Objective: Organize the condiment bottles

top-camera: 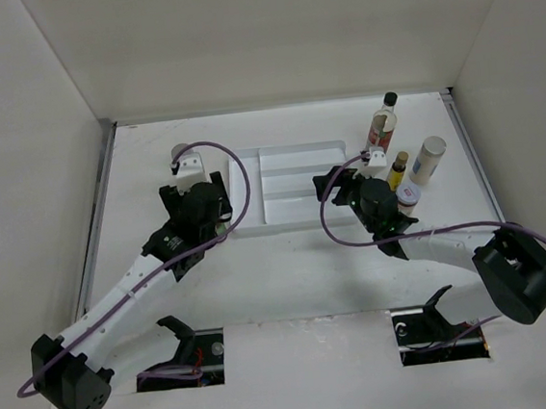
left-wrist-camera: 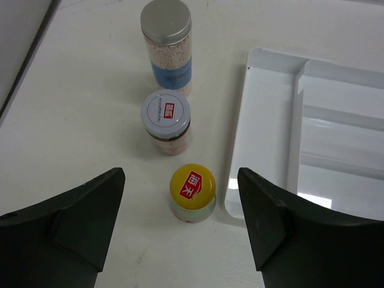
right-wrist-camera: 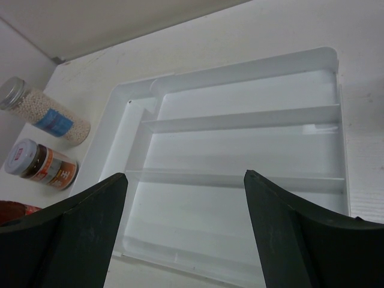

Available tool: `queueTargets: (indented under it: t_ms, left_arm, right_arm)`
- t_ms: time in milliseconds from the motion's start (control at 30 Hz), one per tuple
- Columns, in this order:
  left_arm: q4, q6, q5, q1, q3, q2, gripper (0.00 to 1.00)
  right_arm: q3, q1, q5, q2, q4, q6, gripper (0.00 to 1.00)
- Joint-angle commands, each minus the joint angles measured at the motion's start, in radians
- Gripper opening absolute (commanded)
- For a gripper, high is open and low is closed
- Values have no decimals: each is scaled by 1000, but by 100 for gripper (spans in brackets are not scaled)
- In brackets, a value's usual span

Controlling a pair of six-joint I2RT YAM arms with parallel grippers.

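Three condiment bottles stand in a row left of the white tray [left-wrist-camera: 270, 120]: a silver-lidded jar of pale grains [left-wrist-camera: 167, 45], a white-lidded jar [left-wrist-camera: 166, 120] and a short yellow-lidded jar [left-wrist-camera: 192, 192]. My left gripper [left-wrist-camera: 181, 175] is open just above and short of the yellow-lidded jar, touching nothing. My right gripper [right-wrist-camera: 186, 175] is open over the tray's [right-wrist-camera: 240, 117] near right edge, with nothing in it. Right of the tray stand a black-capped bottle [top-camera: 386, 119], a white shaker [top-camera: 428, 160], a tiny yellow bottle [top-camera: 399, 168] and a white-lidded jar [top-camera: 408, 194].
The divided tray [top-camera: 291, 195] lies mid-table between the two grippers [top-camera: 191, 178] [top-camera: 327, 186] with nothing in its compartments. White walls enclose the table on the left, back and right. The right arm's purple cable loops in front of the tray.
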Motion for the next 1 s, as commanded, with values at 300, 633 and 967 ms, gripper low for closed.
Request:
queueTargets:
  t_ms: [300,633,967]
  left_arm:
    - [72,-40,104,21,-50,72,62]
    - [124,-26,55,56,-49,74,29]
    - [117,34,-23,24,65,-35,15]
  right_arm:
    - [36,1,-13,10,42,-10,86]
    - [42,2,-13,23,44,-10,86]
    - [46,2,-13,22,42,-24,85]
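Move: The yellow-capped condiment bottle stands almost under the left hand, roughly 2 cm ahead and 1 cm to its right, its middle some 8 cm below. The white-lidded jar is about 8 cm ahead and 3 cm left of that hand, the bead shaker 16 cm ahead and 4 cm left; the white tray's middle lies 11 cm ahead and 19 cm right. From the right hand, the bottle is about 27 cm left and 5 cm back. Onto the yellow-capped bottle the open left hand sinks about 4.5 cm, sidestepping slightly right and back as its fingers tip some 5 degrees further down. It eases about a centimetre forward around the bottle, closes and pinches it from both sides just below the cap, then starts up with it by about 1.5 cm, drawing back 1 cm. ##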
